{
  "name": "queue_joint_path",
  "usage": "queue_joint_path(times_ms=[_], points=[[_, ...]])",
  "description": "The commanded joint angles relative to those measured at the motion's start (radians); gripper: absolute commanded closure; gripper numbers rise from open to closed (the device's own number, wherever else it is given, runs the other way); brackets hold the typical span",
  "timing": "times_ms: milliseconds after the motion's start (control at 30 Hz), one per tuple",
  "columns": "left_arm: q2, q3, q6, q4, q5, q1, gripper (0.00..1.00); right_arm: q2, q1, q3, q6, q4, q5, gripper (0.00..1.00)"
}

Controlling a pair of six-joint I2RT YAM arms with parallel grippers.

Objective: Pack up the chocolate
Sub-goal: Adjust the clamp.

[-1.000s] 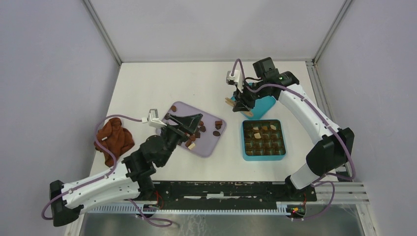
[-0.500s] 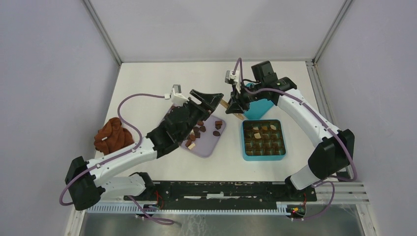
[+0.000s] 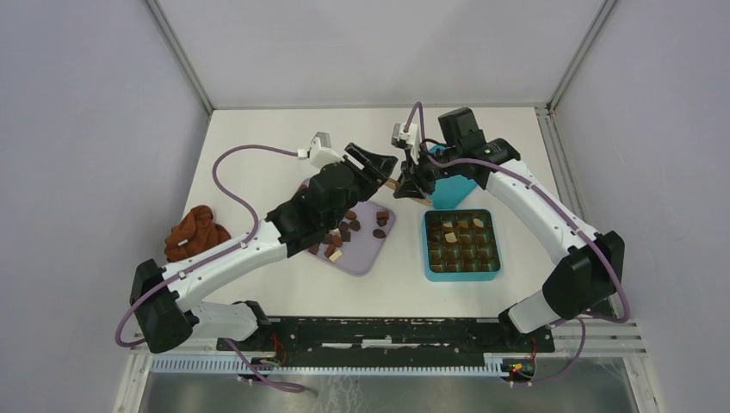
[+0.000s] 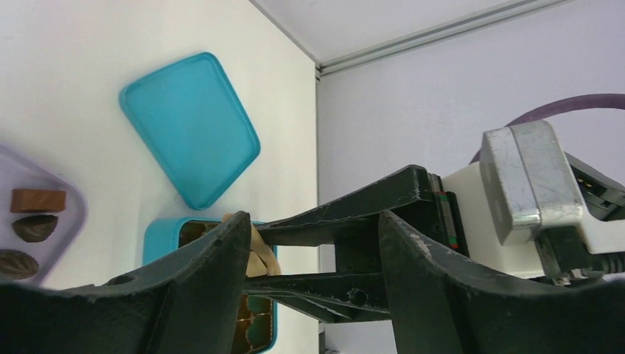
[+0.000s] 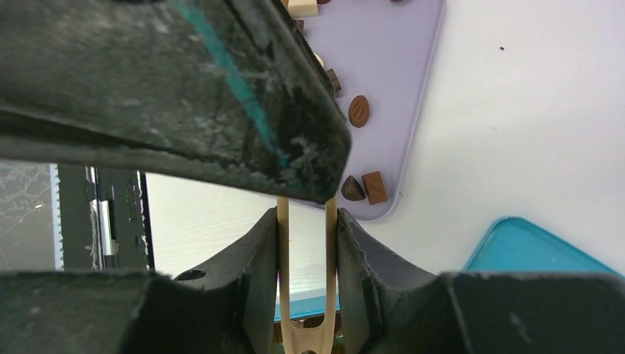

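Small brown and cream pieces of chocolate (image 3: 353, 225) lie on a lilac tray (image 3: 372, 249); more sit in cells of the open teal box (image 3: 461, 244). My right gripper (image 3: 411, 183) (image 5: 306, 221) is shut on beige wooden tongs (image 5: 282, 273) (image 3: 393, 182), whose two arms are pressed between its fingers. My left gripper (image 3: 387, 168) (image 4: 313, 221) is open, and its jaws are beside the right gripper, near the tong tips. One left finger (image 5: 184, 88) hides the tong tips in the right wrist view.
The teal lid (image 3: 454, 185) (image 4: 190, 136) lies flat behind the box. A rust-brown cloth lump (image 3: 194, 232) sits at the table's left side. The two arms meet above the tray's far right corner.
My left arm swung up and right from over the tray to the right gripper, and its jaws narrowed. The right gripper shifted slightly left, still shut on the tongs.
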Motion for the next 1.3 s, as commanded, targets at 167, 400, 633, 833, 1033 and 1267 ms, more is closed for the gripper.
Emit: queue_joint_path(times_ms=[167,400,633,833,1033,1267], points=[[-0.026,0.026,-0.012,-0.114,-0.07,0.001,0.29,-0.024,0.012,0.013,0.019,0.061,0.034,0.65],[-0.035,0.017,-0.028,-0.131,-0.08,0.0,0.28,-0.027,0.025,0.015,-0.004,0.047,0.049,0.67],[-0.005,0.003,-0.118,-0.149,-0.058,0.0,0.28,-0.029,0.035,0.024,-0.008,0.049,0.062,0.67],[0.02,-0.014,-0.187,-0.131,-0.056,0.0,0.31,-0.028,0.051,0.034,-0.003,0.055,0.06,0.67],[0.051,-0.007,-0.212,-0.103,-0.033,0.001,0.39,-0.028,0.071,0.034,-0.003,0.061,0.091,0.66],[0.061,-0.009,-0.243,-0.096,-0.029,0.001,0.56,-0.03,0.08,0.042,0.0,0.062,0.138,0.66]])
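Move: The clamp's tips stick out of the right gripper about 5 cm below the left hand, roughly 1 cm back and 1 cm to its right; the right gripper itself is some 2 cm back, 5 cm right and 6 cm below. Far under the left hand, about 28 cm down, the lilac tray's middle lies 9 cm left and 3 cm back. From the right hand, the tips are about 4 cm left, 1 cm ahead and 1 cm up. Lower the open left gripper about 5 cm over the clamp's tips, easing some 1.5 cm left on the way and then back right, while tipping its fingers down about 10 degrees. Near the bottom, begin closing to about half open around the tips. With the right gripper keep hold of the clamp and bring it a little over 1 cm left, into the left fingers. ##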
